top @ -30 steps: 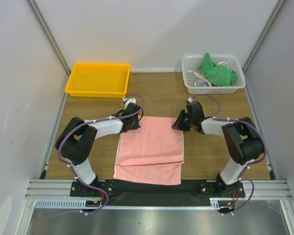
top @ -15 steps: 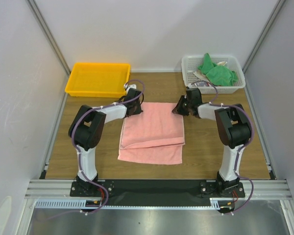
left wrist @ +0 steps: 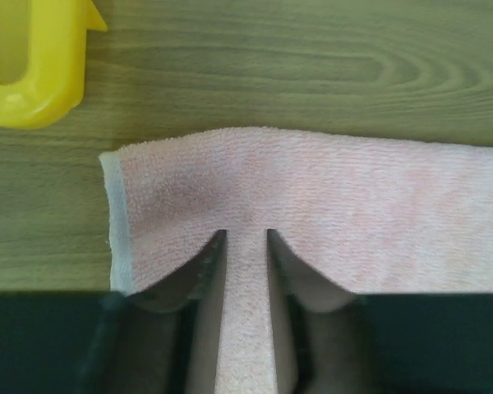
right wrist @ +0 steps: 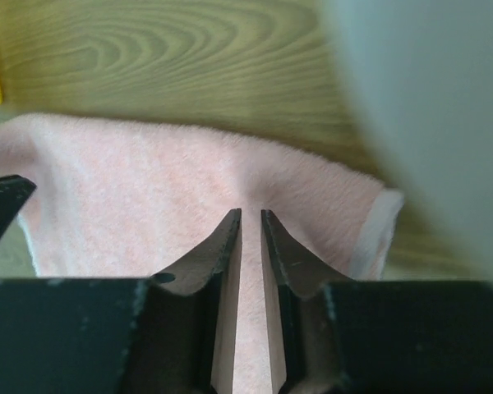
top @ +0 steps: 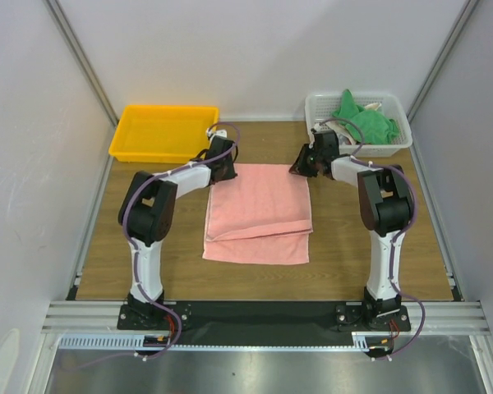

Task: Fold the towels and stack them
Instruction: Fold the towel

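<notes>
A salmon-pink towel (top: 259, 213) lies folded in the middle of the table, its lower layer sticking out at the near edge. My left gripper (top: 223, 167) sits low on the towel's far left corner (left wrist: 312, 189). Its jaws (left wrist: 246, 234) stand a little apart, open, with a strip of pink cloth lying between them. At the far right corner (right wrist: 148, 189), my right gripper (top: 305, 167) has its jaws (right wrist: 251, 212) pinched narrowly, resting on the cloth. Green towels (top: 363, 121) lie bunched in the white basket (top: 398, 141).
A yellow tray (top: 164, 131) stands at the back left, its corner (left wrist: 33, 90) close to my left gripper. The white basket sits at the back right, just beyond my right gripper. Grey walls close in both sides. Bare wood surrounds the pink towel.
Both arms stretched toward the back of the table, dragging the pink towel's far edge with them. The left jaws have parted slightly. The right jaws stayed pinched.
</notes>
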`<state>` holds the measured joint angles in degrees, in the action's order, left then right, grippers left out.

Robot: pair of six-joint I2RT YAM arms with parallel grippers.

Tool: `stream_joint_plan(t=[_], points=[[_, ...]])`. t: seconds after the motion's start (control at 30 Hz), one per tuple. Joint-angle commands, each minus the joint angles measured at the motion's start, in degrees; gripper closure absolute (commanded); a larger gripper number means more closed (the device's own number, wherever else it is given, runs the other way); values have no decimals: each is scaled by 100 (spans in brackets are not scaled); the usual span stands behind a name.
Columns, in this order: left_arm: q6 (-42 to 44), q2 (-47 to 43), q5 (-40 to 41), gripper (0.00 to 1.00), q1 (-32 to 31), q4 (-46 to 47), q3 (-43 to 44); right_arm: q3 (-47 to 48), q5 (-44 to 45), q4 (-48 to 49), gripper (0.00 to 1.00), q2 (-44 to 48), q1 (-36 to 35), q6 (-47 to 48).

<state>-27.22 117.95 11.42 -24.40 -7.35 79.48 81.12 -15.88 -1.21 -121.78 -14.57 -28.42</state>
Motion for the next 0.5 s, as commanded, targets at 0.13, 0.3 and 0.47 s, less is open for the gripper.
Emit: stream_joint_plan(t=[0.13,0.3,0.47], points=[[227,-2026,-351,50,-47,94,-617,-139,-320,-537,69,1445,-388,337],[-220,-3373,-439,32,-100,-38,-1924,-755,102,-932,57,2769,-494,180],[-713,-4358,-255,27,-100,-327,-2990,-1817,839,-1319,37,3896,-494,-312]])
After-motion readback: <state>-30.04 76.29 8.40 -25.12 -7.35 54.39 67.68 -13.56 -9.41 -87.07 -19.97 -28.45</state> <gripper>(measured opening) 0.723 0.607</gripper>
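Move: The pink towel lies spread right under both hands: its middle is about 14 cm back and 10 cm to the right of the left hand, and some 15 cm back and 13 cm to the left of the right hand, about 2 cm below each. The yellow tray's middle sits roughly 15 cm ahead and 26 cm left of the left hand; the white basket is about 17 cm ahead and 25 cm right of the right hand. Both hands leave the towel just short of its far edge together, the left rising at once and the right starting more slowly, and then swing back over it towards the robot; each ends some 15 cm higher and about 10 cm farther back, the left also drifting a little to its left. On the way the fingers, only slightly parted at first, spread well open with nothing between them, and both wrists tip the fingers up by roughly 15 degrees. ##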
